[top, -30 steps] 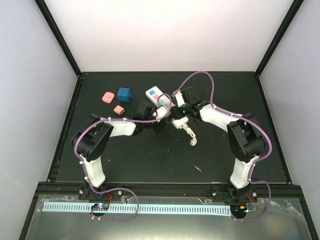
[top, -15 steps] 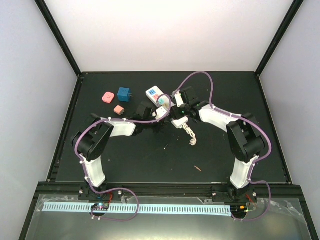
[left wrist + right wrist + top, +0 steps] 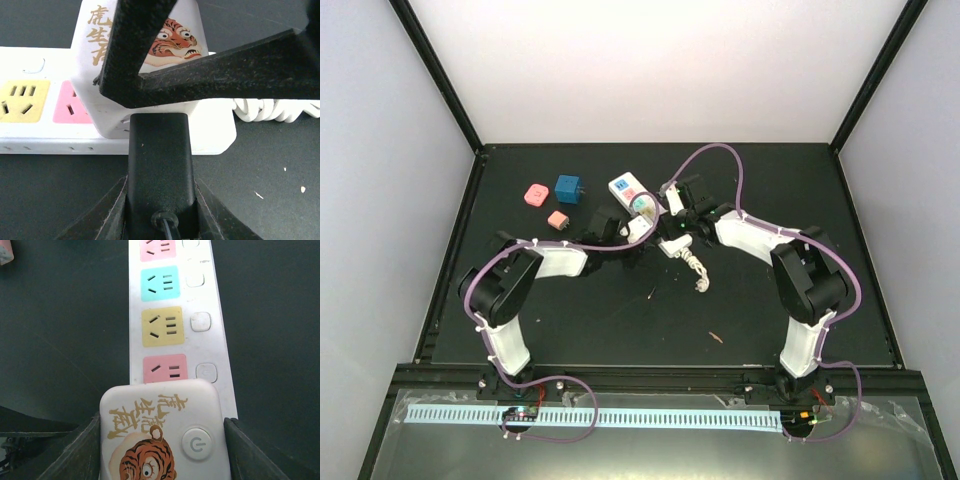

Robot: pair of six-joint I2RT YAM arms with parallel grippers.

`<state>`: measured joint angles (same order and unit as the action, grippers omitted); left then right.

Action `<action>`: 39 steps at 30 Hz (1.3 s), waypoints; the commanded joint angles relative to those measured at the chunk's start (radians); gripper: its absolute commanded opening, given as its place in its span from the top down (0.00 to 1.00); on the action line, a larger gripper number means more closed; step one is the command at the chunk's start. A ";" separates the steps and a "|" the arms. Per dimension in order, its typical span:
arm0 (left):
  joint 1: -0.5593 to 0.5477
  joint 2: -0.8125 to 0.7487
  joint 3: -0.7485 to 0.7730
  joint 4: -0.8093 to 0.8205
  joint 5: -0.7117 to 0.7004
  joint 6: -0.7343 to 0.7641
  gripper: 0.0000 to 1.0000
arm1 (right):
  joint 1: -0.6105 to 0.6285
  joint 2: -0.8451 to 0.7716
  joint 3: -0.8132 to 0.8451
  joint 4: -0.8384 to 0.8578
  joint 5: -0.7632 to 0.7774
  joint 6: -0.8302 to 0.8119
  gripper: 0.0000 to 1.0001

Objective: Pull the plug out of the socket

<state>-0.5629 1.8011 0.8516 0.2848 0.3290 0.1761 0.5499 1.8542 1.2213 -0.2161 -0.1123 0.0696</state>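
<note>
The socket, a long white power strip [image 3: 623,188] with pastel outlets, lies slanted at the table's middle back, and it also shows in the right wrist view [image 3: 220,340] and the left wrist view [image 3: 30,55]. A white tiger-printed plug block [image 3: 160,440] sits on its near end. My right gripper [image 3: 161,445] is shut on this block, one finger on each side. My left gripper [image 3: 160,200] is shut on a black plug body [image 3: 160,155] with a thin cord, which butts against the block's side [image 3: 125,120]. The right fingers [image 3: 225,70] cross above it.
The strip's bundled white cord [image 3: 701,272] lies just right of the grippers. A pink block [image 3: 535,194], a blue cube [image 3: 568,188] and a smaller pink block [image 3: 558,218] sit at the back left. A small red scrap [image 3: 716,337] lies toward the front right.
Both grippers and the strip's near end have shifted slightly toward the back left. The left gripper has closed further; the right grip is unchanged.
</note>
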 commanded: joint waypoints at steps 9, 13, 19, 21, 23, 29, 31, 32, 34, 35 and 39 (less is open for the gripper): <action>-0.004 -0.111 -0.056 -0.059 0.091 0.050 0.93 | -0.028 0.091 -0.054 -0.097 0.139 0.011 0.99; -0.004 -0.128 -0.071 -0.068 0.091 0.058 0.94 | -0.028 0.091 -0.054 -0.097 0.134 0.009 0.99; 0.002 -0.151 -0.081 -0.086 0.098 0.057 0.93 | -0.028 0.094 -0.052 -0.100 0.114 -0.001 0.99; 0.009 -0.164 -0.082 -0.096 0.101 0.059 0.93 | -0.029 0.094 -0.054 -0.098 0.102 -0.004 0.99; 0.018 -0.182 -0.082 -0.113 0.110 0.068 0.93 | -0.028 0.096 -0.054 -0.099 0.094 -0.007 0.99; 0.049 -0.261 -0.083 -0.188 0.138 0.130 0.93 | -0.027 0.101 -0.051 -0.101 0.051 -0.015 0.99; 0.067 -0.290 -0.090 -0.198 0.168 0.121 0.93 | -0.028 0.103 -0.049 -0.101 0.051 -0.017 0.99; 0.076 -0.301 -0.092 -0.202 0.181 0.113 0.93 | -0.028 0.102 -0.049 -0.100 0.051 -0.017 0.99; 0.083 -0.320 -0.088 -0.221 0.192 0.105 0.93 | -0.028 0.101 -0.049 -0.100 0.045 -0.016 0.98; 0.089 -0.330 -0.083 -0.232 0.198 0.101 0.93 | -0.029 0.099 -0.049 -0.100 0.043 -0.017 0.98; 0.119 -0.362 -0.051 -0.300 0.221 0.086 0.92 | -0.029 0.090 -0.051 -0.098 0.026 -0.017 0.94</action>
<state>-0.4694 1.4837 0.7624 0.0620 0.4931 0.2695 0.5407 1.8683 1.2205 -0.1745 -0.1101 0.0612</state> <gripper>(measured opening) 0.290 0.636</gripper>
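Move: The left hand already grips the black plug, still seated in the tiger socket, whose middle is about 3 cm ahead and 5 cm to the right, roughly level with that hand. The power strip's middle is some 8 cm ahead, 3 cm lower; the orange plug stands about 20 cm left, 7 cm ahead, 4 cm lower. The right hand has the tiger socket between its fingers, about 1 cm below its hand point. Keeping its pinch on the black plug, the left hand pulls it back out of the tiger socket, drawing about 4 cm towards the base, then lifts some 6 cm while drifting leftward about 3 cm, the wrist hardly turning. The right hand keeps hold of the tiger socket and eases about 1 cm forward as the pull goes on. ##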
